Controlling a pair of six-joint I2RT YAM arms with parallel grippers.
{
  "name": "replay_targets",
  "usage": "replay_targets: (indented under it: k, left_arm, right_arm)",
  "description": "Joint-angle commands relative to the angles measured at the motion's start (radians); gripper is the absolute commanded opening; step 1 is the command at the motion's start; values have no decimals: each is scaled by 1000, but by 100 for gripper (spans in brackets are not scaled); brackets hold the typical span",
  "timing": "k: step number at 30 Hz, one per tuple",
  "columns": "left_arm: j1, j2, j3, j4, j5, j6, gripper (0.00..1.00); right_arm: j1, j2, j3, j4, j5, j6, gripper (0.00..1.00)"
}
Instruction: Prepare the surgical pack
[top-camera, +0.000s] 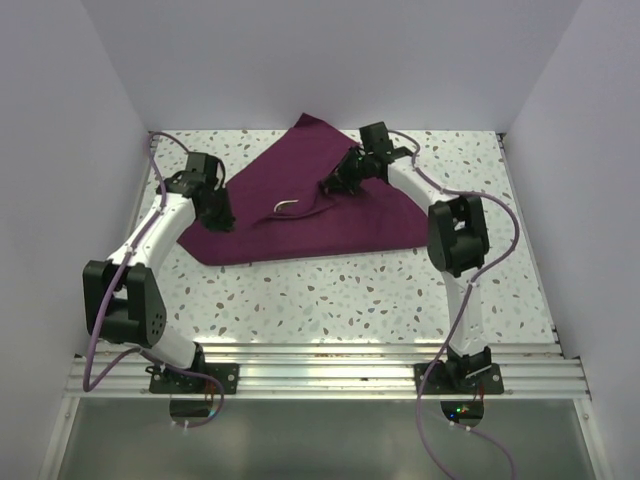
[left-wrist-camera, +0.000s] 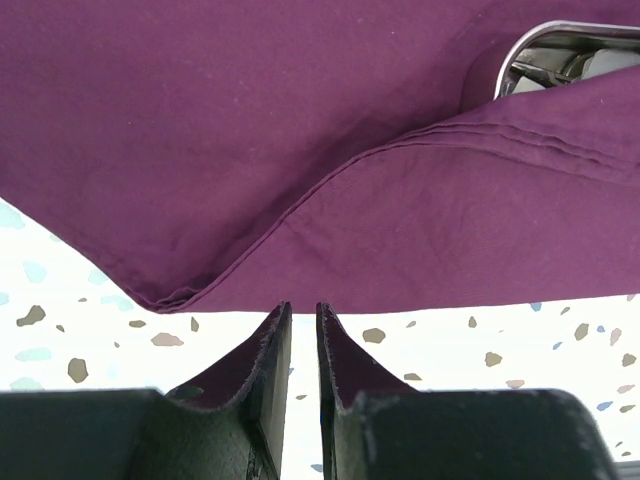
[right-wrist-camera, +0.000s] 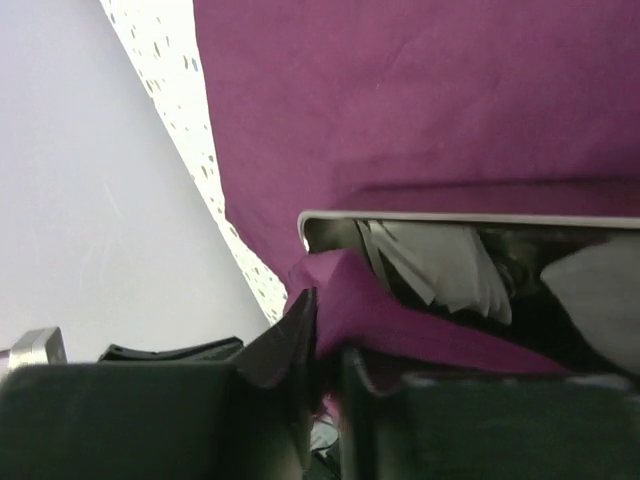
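The maroon cloth (top-camera: 300, 228) lies over the table's middle, partly folded over the steel tray, of which only a curved rim sliver (top-camera: 287, 205) shows. My left gripper (top-camera: 218, 218) sits at the cloth's left edge; in the left wrist view (left-wrist-camera: 301, 305) its jaws are almost together with nothing between, just short of the cloth (left-wrist-camera: 300, 130). The tray's corner (left-wrist-camera: 560, 35) peeks out top right. My right gripper (top-camera: 330, 187) is shut on a fold of cloth (right-wrist-camera: 420, 100) over the tray (right-wrist-camera: 450, 218), with white gauze (right-wrist-camera: 440, 270) inside. Scissors and tweezers are not clearly visible.
The speckled tabletop (top-camera: 330, 290) is walled by white panels on the left, back and right. The right wrist view shows the wall (right-wrist-camera: 100, 200) close to the cloth's far corner. The arms' bases stand on the metal rail (top-camera: 320, 375) at the near edge.
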Motion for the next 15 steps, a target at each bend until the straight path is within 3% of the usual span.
replay_targets:
  k: [1, 10, 15]
  left_arm:
    - [7, 16, 39, 2, 11, -13, 20]
    - [7, 24, 33, -1, 12, -27, 20]
    - [7, 24, 12, 6, 20, -38, 20]
  right_arm:
    - [-21, 46, 82, 33, -53, -8, 18]
    - [-36, 173, 200, 83, -93, 45, 32]
    - [-47, 316, 401, 74, -133, 97, 40]
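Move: My right hand is above the far long rim of the tray, with the flap of the purple cloth between its fingers. The tray's middle is about 8 cm back, 2 cm to the left and 9 cm below. The cloth's far corner lies some 20 cm ahead and 5 cm left, and its folded near edge about 17 cm behind, straight back. From my left hand the tray is roughly 23 cm to the right, 5 cm ahead and 9 cm below. With my right hand I carry the cloth flap forward over the tray's far rim, about 5 cm out and some 3 cm down, levelling off towards the end. On the way I spread the fingers from nearly shut to well under half open, loosening my pinch on the fold, which still sits between the fingertips. ##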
